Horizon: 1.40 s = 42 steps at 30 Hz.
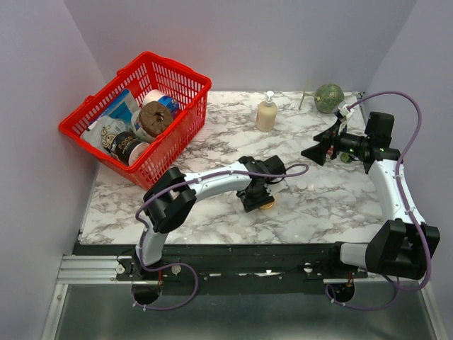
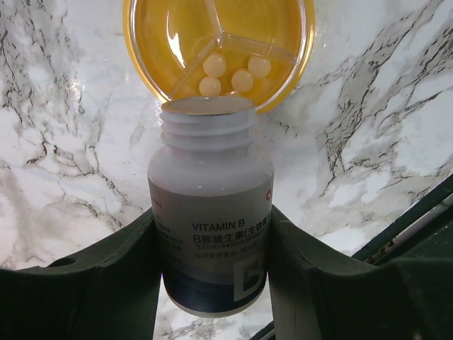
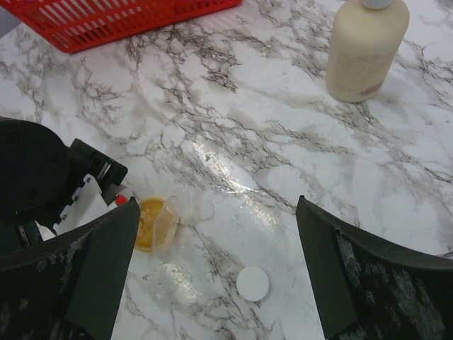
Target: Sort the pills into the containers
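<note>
My left gripper (image 2: pixel 212 216) is shut on a white pill bottle (image 2: pixel 210 184) labelled Vitamin B. The bottle has no cap on and is tipped, its mouth at the rim of a round orange-tinted clear dish (image 2: pixel 283 42) with dividers. Several pale round pills (image 2: pixel 228 73) lie in one compartment, just past the mouth. From above, the left gripper (image 1: pixel 258 200) covers the bottle and only the dish's edge (image 1: pixel 267 205) shows. My right gripper (image 1: pixel 322 142) hangs open above the table's right side, nothing between its fingers (image 3: pixel 217 202); below it are the dish (image 3: pixel 154 223) and a white cap (image 3: pixel 253 283).
A red basket (image 1: pixel 138 117) full of groceries stands at the back left. A beige pump bottle (image 1: pixel 267 113) (image 3: pixel 364 49) stands at the back centre, with a green round object (image 1: pixel 328 98) in the back right corner. Purple walls close in the table.
</note>
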{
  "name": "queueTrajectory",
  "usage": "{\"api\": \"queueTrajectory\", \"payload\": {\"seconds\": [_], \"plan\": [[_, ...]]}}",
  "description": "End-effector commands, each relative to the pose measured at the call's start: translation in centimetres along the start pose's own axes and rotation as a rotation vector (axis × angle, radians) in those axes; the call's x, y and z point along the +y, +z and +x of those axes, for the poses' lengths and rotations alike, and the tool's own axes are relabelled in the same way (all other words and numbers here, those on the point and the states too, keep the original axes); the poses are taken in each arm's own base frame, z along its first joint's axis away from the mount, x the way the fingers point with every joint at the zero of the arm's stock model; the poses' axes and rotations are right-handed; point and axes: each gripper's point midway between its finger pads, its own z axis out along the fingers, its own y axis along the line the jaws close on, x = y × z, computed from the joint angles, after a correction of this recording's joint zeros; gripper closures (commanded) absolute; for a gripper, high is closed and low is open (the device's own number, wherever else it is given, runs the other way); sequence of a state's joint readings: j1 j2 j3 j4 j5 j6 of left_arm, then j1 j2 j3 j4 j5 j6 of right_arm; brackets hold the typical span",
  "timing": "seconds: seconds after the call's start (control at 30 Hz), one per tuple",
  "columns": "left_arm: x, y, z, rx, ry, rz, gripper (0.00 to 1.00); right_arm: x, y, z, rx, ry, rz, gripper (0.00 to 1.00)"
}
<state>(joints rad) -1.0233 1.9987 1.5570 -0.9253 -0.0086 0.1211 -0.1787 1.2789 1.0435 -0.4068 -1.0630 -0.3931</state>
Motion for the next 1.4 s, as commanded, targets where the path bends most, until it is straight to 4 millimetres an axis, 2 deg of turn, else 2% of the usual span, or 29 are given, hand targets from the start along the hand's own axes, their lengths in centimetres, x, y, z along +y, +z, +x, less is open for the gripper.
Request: {"api": "queueTrajectory", "payload": {"seconds": [0.0,0.1,0.13,0.2,0.23,0.3,0.33,0.37,0.4,0.43,0.5,0.53,0.57,0.6,0.63,0.67,0.7,0.73,0.77,0.8,0.83,0.87,0.93,1.03,1.17,1.2,1.3,1.33,1.37], "plan": [[0.2,-1.5,-1.5,-0.122,-0.018,-0.015,1.0,0.0,-0.1,-0.3,-0.004,0.01,-0.017,0.0],[0.3,-1.6,-1.4,-0.174,-0.016,-0.021,1.0,-0.1,-0.1,-0.1,0.001,0.007,-0.013,0.0],[0.7,-2.5,-2.5,-0.25,-0.018,-0.037,1.0,-0.1,0.0,0.0,0.002,0.005,-0.013,0.0],[0.0,-1.8,-1.5,-0.276,0.0,-0.004,1.0,-0.3,0.0,0.1,0.006,-0.005,-0.008,0.0],[0.3,-2.7,-2.6,-0.355,-0.002,-0.015,1.0,-0.3,0.0,0.2,0.006,-0.006,-0.009,0.0],[0.1,-1.8,-1.4,-0.375,0.001,0.001,1.0,-0.4,0.1,0.6,0.013,-0.008,-0.01,0.0],[0.3,-3.0,-2.7,-0.471,0.003,-0.008,1.0,-0.5,0.1,0.5,0.012,-0.016,-0.01,0.0],[0.3,-2.1,-1.4,-0.474,0.001,0.0,1.0,-0.5,0.1,0.7,0.015,-0.022,-0.009,0.0],[0.4,-2.2,-1.5,-0.516,-0.001,0.003,1.0,-0.5,0.1,0.8,0.016,-0.026,-0.01,0.0],[0.7,-3.8,-2.9,-0.624,0.002,-0.009,1.0,-0.5,0.2,0.9,0.017,-0.029,-0.012,0.0],[0.2,-3.2,-1.7,-0.679,0.018,0.021,1.0,-0.6,0.3,1.2,0.02,-0.037,-0.017,0.0],[0.6,-5.7,-3.6,-0.83,0.042,-0.011,1.0,-0.6,0.3,1.4,0.02,-0.038,-0.019,0.0],[0.2,-4.9,-2.4,-0.846,0.036,0.005,1.0,-0.5,0.3,1.4,0.019,-0.053,-0.027,0.0],[0.7,-5.4,-2.4,-0.899,0.015,0.006,1.0,-0.5,0.3,1.7,0.019,-0.056,-0.031,0.0],[0.3,-8.3,-4.0,-1.053,0.046,0.016,1.0,-0.3,0.4,1.8,0.018,-0.068,-0.041,0.0],[-0.2,-7.5,-2.7,-1.076,0.048,0.023,1.0,-0.1,0.4,2.0,0.016,-0.1,-0.056,0.0],[-0.3,-8.5,-2.8,-1.143,0.055,0.02,1.0,0.0,0.4,2.3,0.017,-0.116,-0.067,0.0],[-0.6,-12.1,-3.8,-1.312,0.103,0.003,1.0,0.2,0.4,2.5,0.019,-0.143,-0.075,0.0],[-1.2,-11.7,-2.7,-1.343,0.1,0.019,1.0,0.6,0.4,3.0,0.023,-0.196,-0.099,0.0],[-1.5,-13.0,-2.6,-1.408,0.11,0.022,1.0,0.9,0.2,3.3,0.025,-0.232,-0.115,0.0],[-2.3,-16.3,-2.8,-1.542,0.159,0.029,1.0,1.3,0.2,3.9,0.027,-0.268,-0.14,0.0],[-3.0,-17.2,-2.4,-1.582,0.164,0.067,1.0,2.7,-0.1,4.6,0.03,-0.272,-0.187,0.0],[-3.9,-21.2,-2.1,-1.717,0.18,0.103,1.0,3.4,-0.1,5.9,0.02,-0.44,-0.232,0.0],[-5.4,-24.5,-0.8,-1.824,0.243,0.148,1.0,4.6,-0.3,7.0,-0.002,-0.584,-0.28,0.0],[-6.1,-26.3,0.8,-1.852,0.302,0.152,1.0,5.6,-0.9,9.2,0.069,-0.618,-0.36,0.0],[-6.1,-26.5,1.1,-1.848,0.324,0.149,1.0,5.1,-1.0,8.8,0.089,-0.659,-0.367,0.0],[-5.5,-26.5,1.8,-1.795,0.371,0.076,1.0,3.8,-1.1,11.3,0.228,-0.635,-0.406,0.0],[-5.3,-25.0,2.2,-1.715,0.409,0.029,1.0,3.4,-1.0,11.8,0.256,-0.637,-0.399,0.0],[-5.0,-25.1,2.2,-1.687,0.442,-0.013,1.0,1.3,-0.7,12.4,0.321,-0.703,-0.35,0.0]]}}
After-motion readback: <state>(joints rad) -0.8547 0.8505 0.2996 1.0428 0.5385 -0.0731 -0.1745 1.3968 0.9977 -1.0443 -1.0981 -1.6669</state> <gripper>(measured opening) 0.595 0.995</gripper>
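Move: The left hand already holds the vitamin bottle on its side; the yellow pill organizer it has been tipped over lies about 3 cm ahead, 5 cm to the right and 5 cm below this hand. The organizer's raised clear lid is roughly 6 cm ahead and 8 cm right. From the open right hand, the white cap lies some 22 cm below, about 4 cm left and 3 cm back, with the organizer at the same depth, 9 cm back and 15 cm left. Keeping its grip on the bottle, the left hand first rolls its fingers up out of their downward point while easing a couple of centimetres left beside the organizer, then climbs fast, about 25 cm up and some 8 cm back, the wrist having swung about 100 degrees so the fingers point right and forward and the bottle's mouth faces up. Late on, the right hand sinks about 9 cm and draws back 6 cm towards the cap, turning counter-clockwise and tipping its wide-open fingers farther down, still touching nothing. ##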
